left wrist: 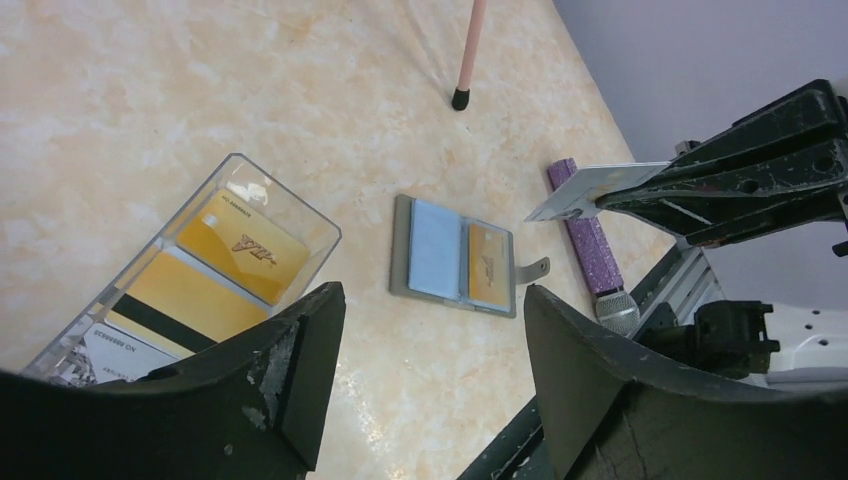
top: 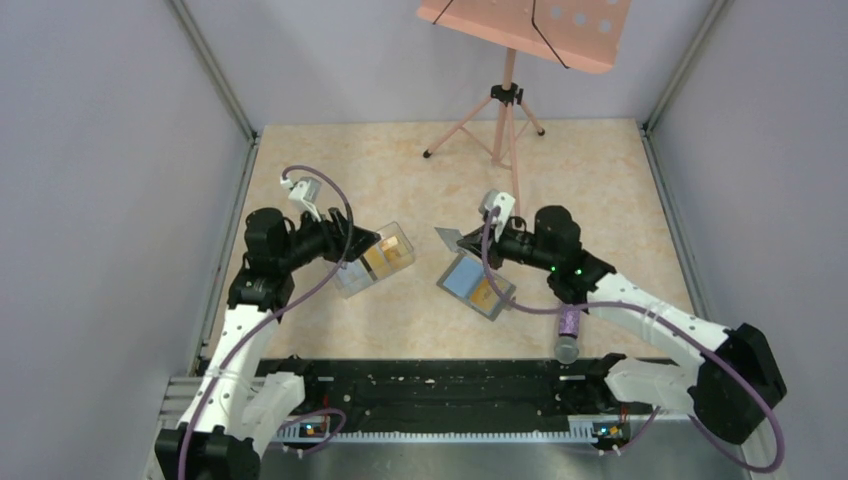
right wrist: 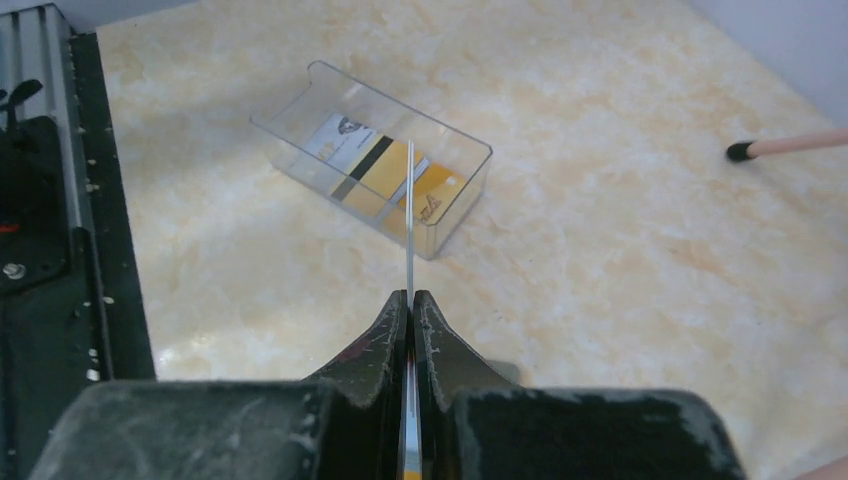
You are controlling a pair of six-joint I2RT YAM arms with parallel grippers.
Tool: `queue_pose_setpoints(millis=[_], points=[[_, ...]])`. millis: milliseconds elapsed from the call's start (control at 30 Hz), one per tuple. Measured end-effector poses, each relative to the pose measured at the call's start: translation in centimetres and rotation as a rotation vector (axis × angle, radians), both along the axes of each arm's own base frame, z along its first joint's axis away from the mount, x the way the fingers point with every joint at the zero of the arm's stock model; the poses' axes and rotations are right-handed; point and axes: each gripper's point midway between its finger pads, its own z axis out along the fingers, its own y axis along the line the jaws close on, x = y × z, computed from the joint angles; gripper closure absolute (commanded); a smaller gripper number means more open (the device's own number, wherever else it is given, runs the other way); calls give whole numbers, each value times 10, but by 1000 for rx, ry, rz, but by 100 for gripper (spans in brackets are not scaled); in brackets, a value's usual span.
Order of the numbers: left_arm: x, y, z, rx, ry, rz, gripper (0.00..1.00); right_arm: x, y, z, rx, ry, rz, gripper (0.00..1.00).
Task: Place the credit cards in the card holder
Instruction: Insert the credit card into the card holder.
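The grey card holder (top: 452, 283) lies open on the table with a pale blue card (left wrist: 435, 250) and an orange card (left wrist: 487, 265) in its pockets. Just above its far corner my right gripper (top: 472, 240) is shut on a whitish credit card (top: 447, 238), which the right wrist view shows edge-on (right wrist: 410, 215) between the fingers (right wrist: 380, 335). More credit cards (left wrist: 245, 252), orange and yellow, lie in the clear plastic box (top: 352, 280). My left gripper (left wrist: 432, 295) stands open and empty at the box's left end, its fingers (left wrist: 305, 365) wide apart.
A purple glitter microphone (top: 569, 330) lies right of the card holder, near the black rail (top: 440, 385) at the front edge. A pink music stand (top: 508, 95) stands at the back, its feet (right wrist: 738, 152) on the table. Grey walls close in both sides.
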Motion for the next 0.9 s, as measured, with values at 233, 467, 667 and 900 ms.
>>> queue_pose_setpoints(millis=[233, 467, 667, 900], points=[[-3, -1, -2, 29, -52, -34, 29, -15, -21, 33, 38, -348, 23, 100], [-3, -8, -11, 37, -24, -65, 26, -13, -29, 47, 40, -443, -9, 100], [1, -42, -32, 59, 101, -165, 14, 4, -37, 19, 8, -182, -154, 100], [10, -105, -53, 87, 259, -294, 1, 37, -62, -19, 3, 271, -432, 100]])
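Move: Almost straight below the right hand, which holds a silver card, lies the open card holder: about 4 cm to its right, 1 cm ahead and 20 cm down. The clear card box is some 20 cm to this hand's left and 7 cm farther out; the microphone lies about 25 cm to its right and 6 cm back. From the empty left hand the card holder is roughly 23 cm to the right, level fore and aft, 22 cm below. Keeping its pinch on the silver card, the right hand first rises about 5 cm while easing right and tipping up, then sinks some 7 cm as it swings forward and right above the card holder, fingers tipping down and turning clockwise. Late on, the left hand sweeps about 10 cm right towards the holder, lowering 5 cm, tipping down and spreading its fingers fully. ##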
